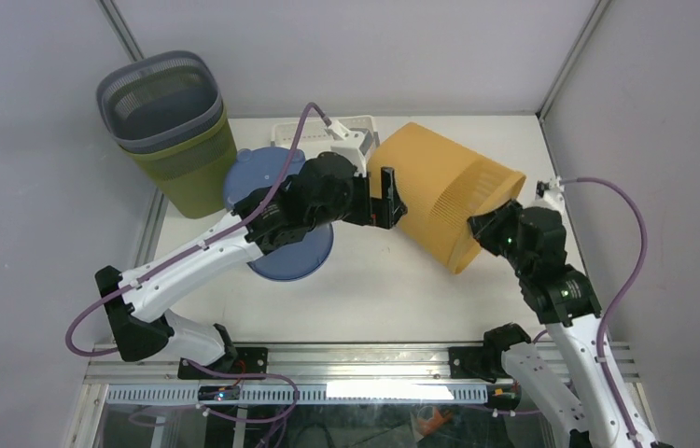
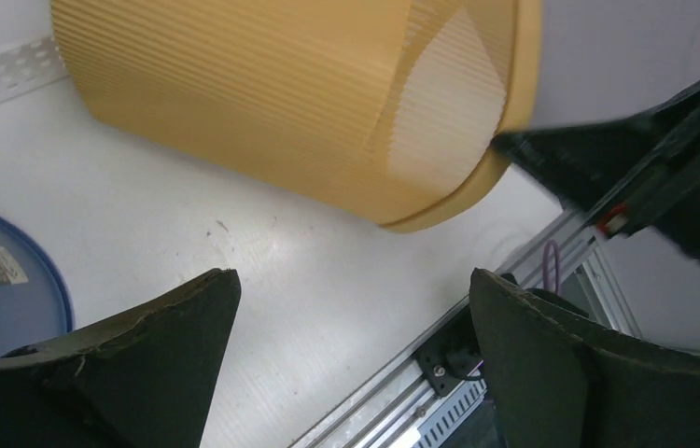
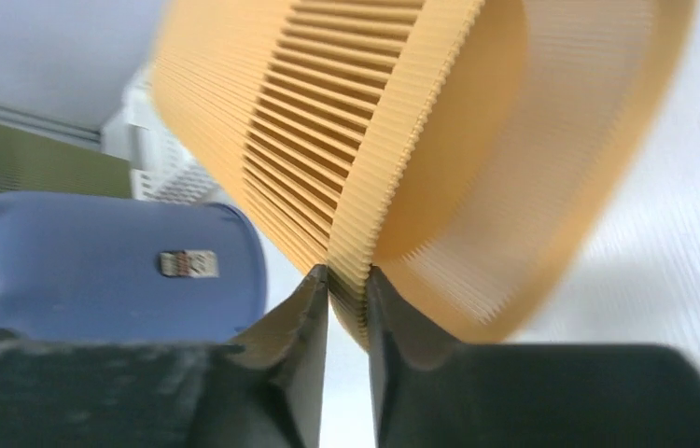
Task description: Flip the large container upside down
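Note:
The large container (image 1: 444, 191) is an orange ribbed bin tipped on its side, with its mouth toward the right arm and its base toward the back left. My right gripper (image 1: 479, 227) holds the mouth rim. In the right wrist view the jaws of the right gripper (image 3: 348, 273) are pinched on the thin rim of the container (image 3: 402, 121), one finger inside and one outside. My left gripper (image 1: 391, 201) stands wide open beside the container's base end. In the left wrist view the left gripper (image 2: 356, 275) holds nothing, and the container (image 2: 281, 93) lies beyond its fingertips.
A grey slatted basket (image 1: 164, 98) sits nested in a green bin (image 1: 192, 173) at the back left. A blue bin (image 1: 292, 263) lies under the left arm. A white tray (image 1: 314, 131) stands at the back. The table's metal front rail (image 1: 356, 359) runs near the arm bases.

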### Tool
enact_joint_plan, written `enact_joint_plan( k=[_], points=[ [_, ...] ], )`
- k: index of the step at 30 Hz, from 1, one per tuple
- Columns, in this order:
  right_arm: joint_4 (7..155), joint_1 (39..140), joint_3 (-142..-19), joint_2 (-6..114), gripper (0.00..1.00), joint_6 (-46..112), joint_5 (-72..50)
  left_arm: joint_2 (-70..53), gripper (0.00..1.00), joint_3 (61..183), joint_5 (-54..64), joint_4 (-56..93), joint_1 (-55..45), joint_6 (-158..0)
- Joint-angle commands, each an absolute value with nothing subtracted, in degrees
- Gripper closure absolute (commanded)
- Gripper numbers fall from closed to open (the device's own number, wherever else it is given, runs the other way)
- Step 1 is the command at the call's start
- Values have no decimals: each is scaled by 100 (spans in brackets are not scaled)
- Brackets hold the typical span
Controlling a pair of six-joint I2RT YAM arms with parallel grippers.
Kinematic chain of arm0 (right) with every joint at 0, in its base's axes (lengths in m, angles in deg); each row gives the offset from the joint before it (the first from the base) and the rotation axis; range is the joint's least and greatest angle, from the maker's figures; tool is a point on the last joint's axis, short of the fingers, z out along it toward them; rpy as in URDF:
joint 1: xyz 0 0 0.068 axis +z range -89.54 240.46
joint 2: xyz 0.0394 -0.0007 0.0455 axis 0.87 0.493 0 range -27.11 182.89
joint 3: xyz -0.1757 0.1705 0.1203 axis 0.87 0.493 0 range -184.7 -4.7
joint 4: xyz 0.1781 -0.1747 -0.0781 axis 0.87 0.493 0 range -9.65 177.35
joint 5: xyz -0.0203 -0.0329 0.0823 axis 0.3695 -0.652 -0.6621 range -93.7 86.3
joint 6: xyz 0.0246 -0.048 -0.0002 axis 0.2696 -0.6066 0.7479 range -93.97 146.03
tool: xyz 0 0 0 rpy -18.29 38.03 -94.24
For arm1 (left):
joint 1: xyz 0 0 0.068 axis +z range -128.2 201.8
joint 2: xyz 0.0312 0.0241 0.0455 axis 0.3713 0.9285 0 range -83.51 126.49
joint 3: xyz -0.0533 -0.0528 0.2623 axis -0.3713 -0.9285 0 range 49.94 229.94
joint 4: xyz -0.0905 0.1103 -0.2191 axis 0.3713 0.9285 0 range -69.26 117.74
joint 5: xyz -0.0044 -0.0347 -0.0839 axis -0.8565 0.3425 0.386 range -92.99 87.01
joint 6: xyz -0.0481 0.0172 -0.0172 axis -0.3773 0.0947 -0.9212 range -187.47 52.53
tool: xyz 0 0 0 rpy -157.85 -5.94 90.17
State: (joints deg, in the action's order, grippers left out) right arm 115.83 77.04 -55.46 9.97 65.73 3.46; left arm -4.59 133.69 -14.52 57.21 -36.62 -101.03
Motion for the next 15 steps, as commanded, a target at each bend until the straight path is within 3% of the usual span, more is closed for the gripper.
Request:
enact_joint_plan(
  k=[1,3,6,15],
  points=[
    [12854,7674,-4987,558,70,7082,654,-41,1,14168,-1299,5458,-3565,-9893],
    [13102,7677,-4879,454,52,7220,630,270,1,14522,-1248,5489,-3394,-9941],
    [13439,7673,-5080,476,39,7252,961,727,1,15027,-843,5623,-2817,-10071],
    [13932,7673,-6889,1289,29,6505,2231,2090,1,16442,-175,6092,-1766,-9747]
  ],
)
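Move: The yellow container hangs on its side. Its middle is about 7 cm ahead of the left hand, 10 cm to its right and 13 cm below; from the right hand, which pinches the rim, it lies some 7 cm ahead, 4 cm left and 8 cm below. The upturned blue container stands about 20 cm left of the left hand and 3 cm farther out. The white basket is roughly 17 cm ahead of that hand and 13 cm left. Down some 6 cm and back, the right hand sets the yellow container on its side as its already parting fingers spread wide off the rim, then it eases up and about 5 cm to its right, tipped down some 15 degrees. The left hand first lifts and shifts a little right, then sweeps about 15 cm forward towards the container's closed end, sinking back, fingers still wide and turning slightly counter-clockwise. ##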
